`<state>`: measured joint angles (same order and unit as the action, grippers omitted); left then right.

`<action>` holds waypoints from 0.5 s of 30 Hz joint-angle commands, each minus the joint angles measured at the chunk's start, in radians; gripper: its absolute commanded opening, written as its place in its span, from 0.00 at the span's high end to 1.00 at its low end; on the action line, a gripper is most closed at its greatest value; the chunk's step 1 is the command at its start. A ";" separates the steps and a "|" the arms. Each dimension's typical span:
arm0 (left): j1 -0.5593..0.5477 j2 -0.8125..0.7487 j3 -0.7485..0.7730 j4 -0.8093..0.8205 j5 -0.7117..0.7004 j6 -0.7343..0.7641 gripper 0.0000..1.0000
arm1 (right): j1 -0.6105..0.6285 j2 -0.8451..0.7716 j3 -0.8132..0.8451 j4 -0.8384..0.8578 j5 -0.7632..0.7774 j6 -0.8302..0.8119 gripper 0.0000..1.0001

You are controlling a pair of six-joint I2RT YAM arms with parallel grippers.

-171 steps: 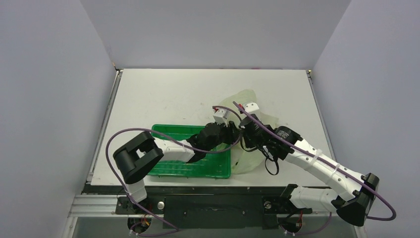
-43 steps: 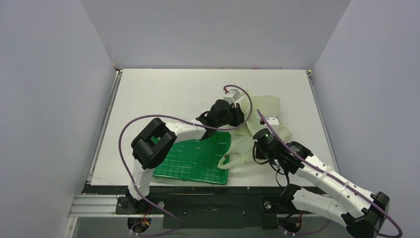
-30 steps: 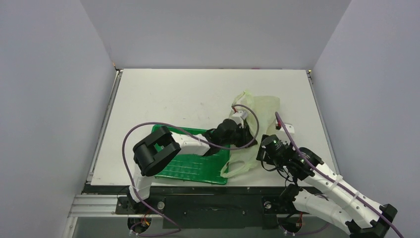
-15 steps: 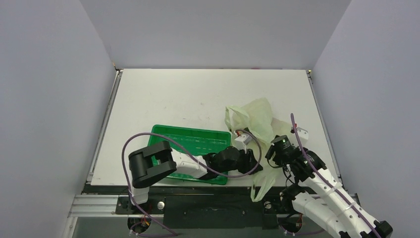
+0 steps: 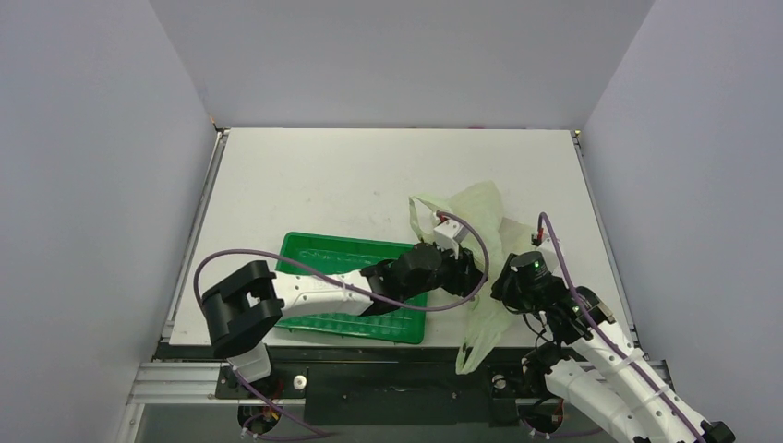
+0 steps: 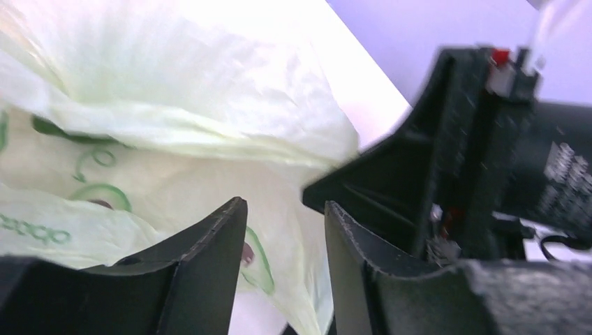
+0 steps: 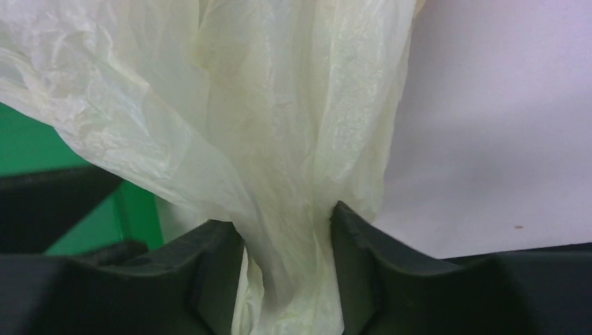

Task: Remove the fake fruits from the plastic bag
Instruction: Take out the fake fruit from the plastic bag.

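The plastic bag [image 5: 473, 217], pale yellowish-green and crinkled, lies to the right of the tray, and its lower end [image 5: 469, 353] droops over the table's near edge. No fake fruits show in any view. My right gripper [image 5: 499, 293] is closing on a bunched neck of the bag [image 7: 279, 105], with the film pressed against both fingers of the right gripper [image 7: 286, 216]. My left gripper [image 5: 471, 275] sits just left of it. In the left wrist view the left gripper [image 6: 285, 206] has its jaws apart, with printed bag film [image 6: 174, 91] lying beyond the gap.
A rigid green tray [image 5: 351, 242] stands left of the bag near the front edge, and the left forearm lies across it. Its corner [image 7: 28, 146] shows in the right wrist view. The right gripper's black body [image 6: 482, 139] is close beside the left fingers.
The left gripper has moved up and its jaws have spread. The right gripper has shifted right and is closing on the bag's neck. The bag's end still hangs over the edge.
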<state>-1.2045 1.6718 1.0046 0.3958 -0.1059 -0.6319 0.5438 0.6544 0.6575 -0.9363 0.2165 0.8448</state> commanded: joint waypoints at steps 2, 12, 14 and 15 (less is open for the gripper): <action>0.020 0.066 0.073 0.003 -0.055 0.107 0.54 | 0.002 0.013 0.024 0.037 0.000 -0.027 0.68; 0.007 0.061 -0.058 0.190 -0.169 0.133 0.32 | 0.001 0.003 0.065 0.033 0.008 -0.068 1.00; 0.008 0.087 -0.056 0.214 -0.199 0.169 0.21 | 0.001 0.000 0.072 0.033 0.001 -0.075 1.00; 0.013 0.110 -0.049 0.219 -0.209 0.198 0.19 | 0.002 -0.001 0.075 0.033 -0.001 -0.079 1.00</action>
<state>-1.1915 1.7443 0.9463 0.4965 -0.2321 -0.5159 0.5438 0.6662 0.6815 -0.9291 0.2161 0.7944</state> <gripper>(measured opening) 0.757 0.006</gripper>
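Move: The plastic bag's rim is already between the right hand's half-open fingers. A green fruit inside the bag lies about 15 cm ahead of the left hand, some 5 cm to its right and 12 cm lower. From the right hand it is roughly 16 cm straight ahead and 7 cm lower. The green tray's middle is about level with the left hand, some 27 cm to its left and 15 cm below. The right fingers close fully and pinch the bag's rim, the hand otherwise staying put. The left hand eases about 3 cm forward and then mostly down, some 4 cm, towards the bag's open mouth and the green fruit. Its fingers open much wider, and the wrist turns them nearly 10 degrees towards forward. ##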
